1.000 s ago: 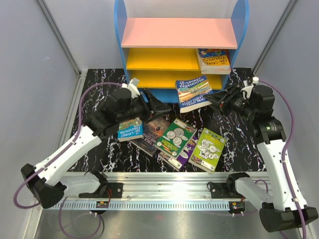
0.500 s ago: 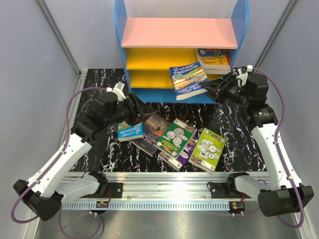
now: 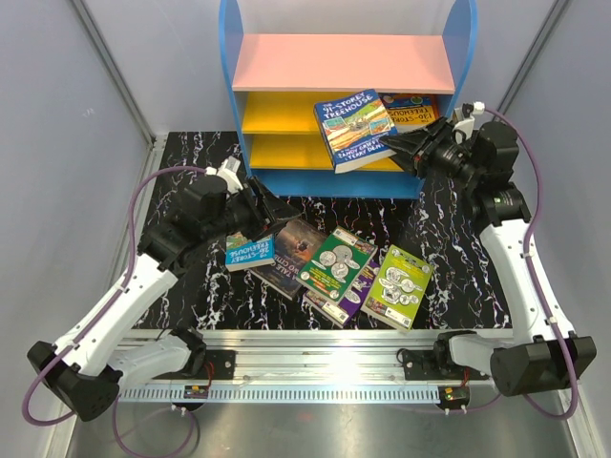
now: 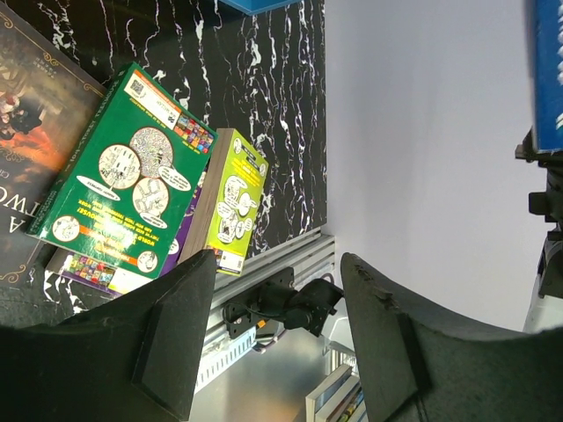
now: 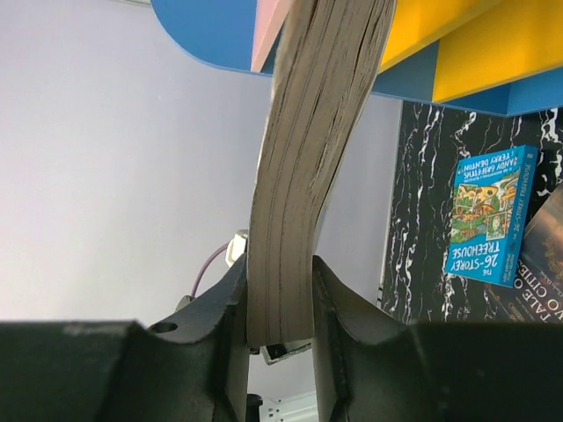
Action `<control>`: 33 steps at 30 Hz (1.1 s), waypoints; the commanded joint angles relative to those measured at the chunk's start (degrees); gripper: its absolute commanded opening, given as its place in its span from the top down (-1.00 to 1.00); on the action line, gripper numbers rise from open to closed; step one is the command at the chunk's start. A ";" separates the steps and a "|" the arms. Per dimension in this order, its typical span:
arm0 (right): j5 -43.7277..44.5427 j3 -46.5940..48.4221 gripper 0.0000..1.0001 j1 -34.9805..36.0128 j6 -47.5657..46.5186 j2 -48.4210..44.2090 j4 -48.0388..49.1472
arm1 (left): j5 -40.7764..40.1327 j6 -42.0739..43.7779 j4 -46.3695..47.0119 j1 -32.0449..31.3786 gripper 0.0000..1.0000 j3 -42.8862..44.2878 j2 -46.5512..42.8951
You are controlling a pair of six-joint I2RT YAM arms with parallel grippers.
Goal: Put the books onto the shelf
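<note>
My right gripper (image 3: 395, 153) is shut on a blue Treehouse book (image 3: 352, 129) and holds it tilted in front of the shelf (image 3: 344, 62), level with its yellow boards. In the right wrist view the book's page edge (image 5: 295, 193) is clamped between both fingers. A second Treehouse book (image 3: 416, 111) lies on the upper yellow board at the right. On the table lie a small blue book (image 3: 250, 251), a dark brown one (image 3: 293, 250), a green one (image 3: 336, 265) over a purple one, and a lime one (image 3: 399, 284). My left gripper (image 3: 275, 207) hovers open above the small blue book, holding nothing.
The black marbled table (image 3: 191, 286) ends at a metal rail (image 3: 315, 343) along the near edge. Grey walls close in on both sides. The shelf's blue side panels (image 3: 462, 57) stand either side of the boards. The green book (image 4: 114, 189) and lime book (image 4: 236, 198) lie to the right of my left gripper.
My right gripper has lifted the blue Treehouse book up and back, from low in front of the shelf to the yellow boards. The left arm drew back leftward, then stayed still.
</note>
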 commanded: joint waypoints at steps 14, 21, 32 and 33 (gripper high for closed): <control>-7.70 -4.82 1.00 -11.03 7.63 1.39 20.61 | 0.54 1.69 0.93 0.58 -0.26 1.56 1.27; -9.02 -10.09 1.00 -11.03 9.48 -2.30 22.19 | 1.16 0.19 2.94 0.67 -0.25 -0.11 1.62; -8.23 -9.75 1.00 -11.11 11.94 -0.03 27.37 | 0.98 -1.13 3.65 0.67 -0.24 -1.43 1.27; -8.05 -9.48 1.00 -11.03 12.20 0.50 28.16 | 0.90 -1.13 3.65 0.58 -0.23 -1.43 1.27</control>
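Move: The right hand holds the blue 91-Storey book by its near right edge. The book stack it is bound for lies on the upper yellow shelf at its right end, its middle about 17 cm ahead of that hand, 6 cm to the right and 6 cm lower. The blue side panel stands about 18 cm ahead and 13 cm right, and the pink top board some 20 cm ahead, 13 cm left and 9 cm higher. From the empty left hand the stack is about 28 cm ahead, 30 cm right and 6 cm up. Keeping its pinch on the 91-Storey book, the right hand carries it about 5 cm to the right and a little forward, across towards the front left corner of the book stack. It then stops going sideways and sinks about 4 cm from its starting height before easing back up by 1 cm, the wrist rolling only slightly so that the hand's left side rises, with the fingers still shut on the book. ##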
